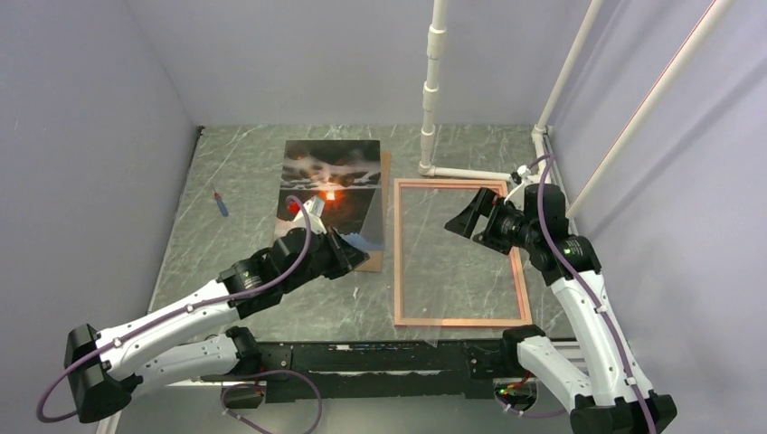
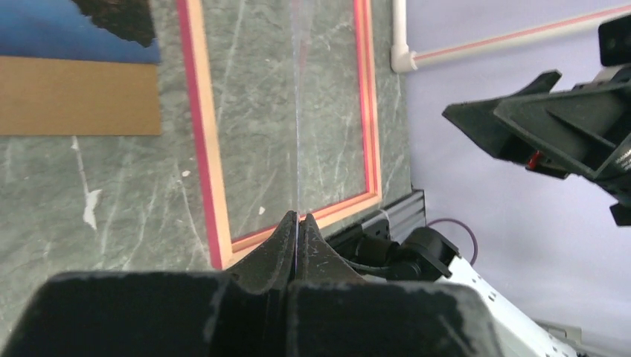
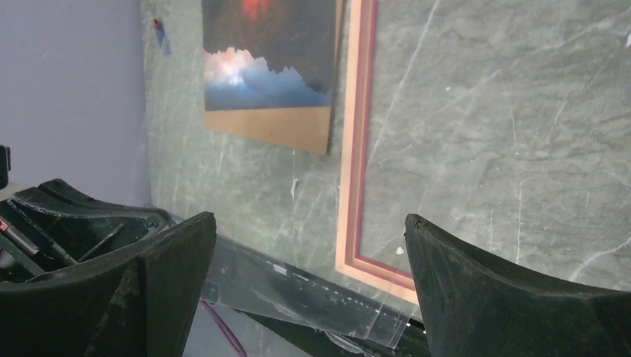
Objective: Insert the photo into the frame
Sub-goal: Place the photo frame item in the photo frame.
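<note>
The photo (image 1: 330,176) of dark rocks and a glowing sun lies face up on a brown backing board (image 1: 384,208) at mid-table. It also shows in the wrist views as the photo (image 2: 74,30) (image 3: 268,59). To its right the pink-edged frame (image 1: 396,253) lies flat with bare table showing inside it. My left gripper (image 1: 348,246) hovers between photo and frame, shut (image 2: 298,219) on a clear sheet (image 2: 297,149) seen edge-on, whose corner (image 3: 327,301) hangs over the frame's near end. My right gripper (image 1: 466,220) hangs open (image 3: 309,219) above the frame's far right part, holding nothing.
A small blue pen with a red tip (image 1: 220,203) lies at the table's left. White pipes (image 1: 432,90) stand at the back right, by the frame's far corner. A black rail (image 1: 380,357) runs along the near edge. Walls close in on three sides.
</note>
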Robot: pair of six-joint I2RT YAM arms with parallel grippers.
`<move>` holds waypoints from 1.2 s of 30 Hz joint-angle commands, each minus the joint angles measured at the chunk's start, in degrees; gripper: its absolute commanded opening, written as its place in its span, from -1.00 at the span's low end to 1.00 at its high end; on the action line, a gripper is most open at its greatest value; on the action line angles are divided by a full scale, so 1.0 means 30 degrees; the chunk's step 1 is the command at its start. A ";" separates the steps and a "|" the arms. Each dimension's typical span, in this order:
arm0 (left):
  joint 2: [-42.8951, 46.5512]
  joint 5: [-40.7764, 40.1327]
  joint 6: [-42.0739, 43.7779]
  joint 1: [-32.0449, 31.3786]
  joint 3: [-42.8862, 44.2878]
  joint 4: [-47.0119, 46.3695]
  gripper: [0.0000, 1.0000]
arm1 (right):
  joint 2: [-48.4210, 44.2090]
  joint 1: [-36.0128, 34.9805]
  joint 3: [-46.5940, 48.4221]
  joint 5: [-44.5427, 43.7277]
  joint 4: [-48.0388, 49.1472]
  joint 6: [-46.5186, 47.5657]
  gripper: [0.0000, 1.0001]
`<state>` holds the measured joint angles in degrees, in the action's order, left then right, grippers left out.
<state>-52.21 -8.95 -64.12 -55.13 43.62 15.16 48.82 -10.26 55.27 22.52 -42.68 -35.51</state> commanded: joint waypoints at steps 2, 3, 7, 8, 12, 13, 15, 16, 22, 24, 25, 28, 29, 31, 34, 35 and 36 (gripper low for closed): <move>0.1895 -0.2600 -0.2144 -0.0108 -0.2097 -0.0885 -1.00 | 0.0016 0.0055 -0.1369 -0.0021 0.1330 0.0244 0.99; 0.2156 -0.2903 -0.2382 -0.0108 -0.2800 -0.0913 -1.00 | 0.0027 0.0081 -0.1851 -0.0039 0.1546 0.0235 0.99; 0.2944 -0.3378 -0.3235 -0.0109 -0.4455 -0.1334 -1.00 | 0.0141 0.0070 -0.3198 0.0136 0.2572 0.0102 0.99; 0.2997 -0.3583 -0.3427 -0.0123 -0.4701 -0.1244 -1.00 | 0.0201 0.0050 -0.3489 0.0116 0.2811 0.0089 0.99; 0.3379 -0.4492 -0.4343 -0.0109 -0.5434 -0.0305 -1.00 | 0.0473 0.0081 -0.4524 -0.0035 0.3647 0.0195 0.99; 0.3571 -0.4814 -0.4576 -0.0112 -0.5604 -0.0050 -1.00 | 0.0612 0.0084 -0.4775 0.0003 0.3850 0.0247 0.99; 0.4023 -0.5310 -0.5099 -0.0108 -0.5954 0.0541 -1.00 | 0.0828 0.0095 -0.5199 0.0054 0.4310 0.0349 0.99; 0.4329 -0.5509 -0.5176 -0.0108 -0.6138 0.0576 -1.00 | 0.0920 0.0105 -0.5446 0.0102 0.4581 0.0351 0.99; 0.4411 -0.4819 -0.4577 -0.0108 -0.6661 0.0474 -0.10 | 0.1551 0.0191 -0.6963 0.1056 0.6595 0.0188 0.99; 0.4122 -0.4574 -0.4606 -0.0126 -0.6256 0.1463 0.50 | 0.1799 0.0220 -0.7551 0.1338 0.7428 0.0355 0.99; 0.3979 -0.4538 -0.4613 -0.0110 -0.6022 0.2108 0.67 | 0.1854 0.0226 -0.7842 0.1413 0.7923 0.0470 0.99; 0.3612 -0.4932 -0.4600 -0.0113 -0.5259 0.4265 0.89 | 0.1881 0.0258 -0.8851 0.1841 0.9405 0.0598 0.99; 0.3516 -0.5125 -0.4499 -0.0109 -0.5047 0.4868 0.90 | 0.1967 0.0312 -0.9095 0.2054 0.9701 0.0616 0.99; 0.3370 -0.5503 -0.4264 -0.0108 -0.4697 0.6044 0.91 | 0.2526 0.0386 -0.9225 0.2349 0.9882 0.0841 0.99; 0.2973 -0.6171 -0.3684 -0.0110 -0.4002 0.7591 0.89 | 0.4041 0.0653 -0.9358 0.3087 1.0496 0.0914 0.99; 0.2715 -0.6511 -0.3432 -0.0109 -0.3682 0.8177 0.89 | 0.4559 0.0742 -0.9470 0.3419 1.0818 0.0861 0.99; 0.2426 -0.6656 -0.3082 -0.0112 -0.3334 0.8657 0.87 | 0.4957 0.0801 -0.9561 0.3731 1.1254 0.0803 0.99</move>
<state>-42.83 -24.67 -76.73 -55.22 28.64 33.10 59.90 -8.75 27.51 29.23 -16.16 -33.95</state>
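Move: The left hand holds the clear sheet above the table. The frame's middle lies about 14 cm ahead, 25 cm to its right and 22 cm below, and the frame's near left corner is some 8 cm back and 8 cm right. The photo on its brown board is roughly 29 cm ahead and 12 cm left. From the empty right hand the frame's middle is about 9 cm ahead, 2 cm right and 24 cm below. Down and leftward goes the left hand, about 9 cm down and 7 cm left with the sheet still pinched, swinging some 20 degrees counter-clockwise. Its fingers then open wide to let the sheet go, and it moves on a few centimetres left and down, rolling its left side up. Meanwhile the right hand, fingers kept open, sinks some 16 cm towards the frame, tipping slightly downward. ##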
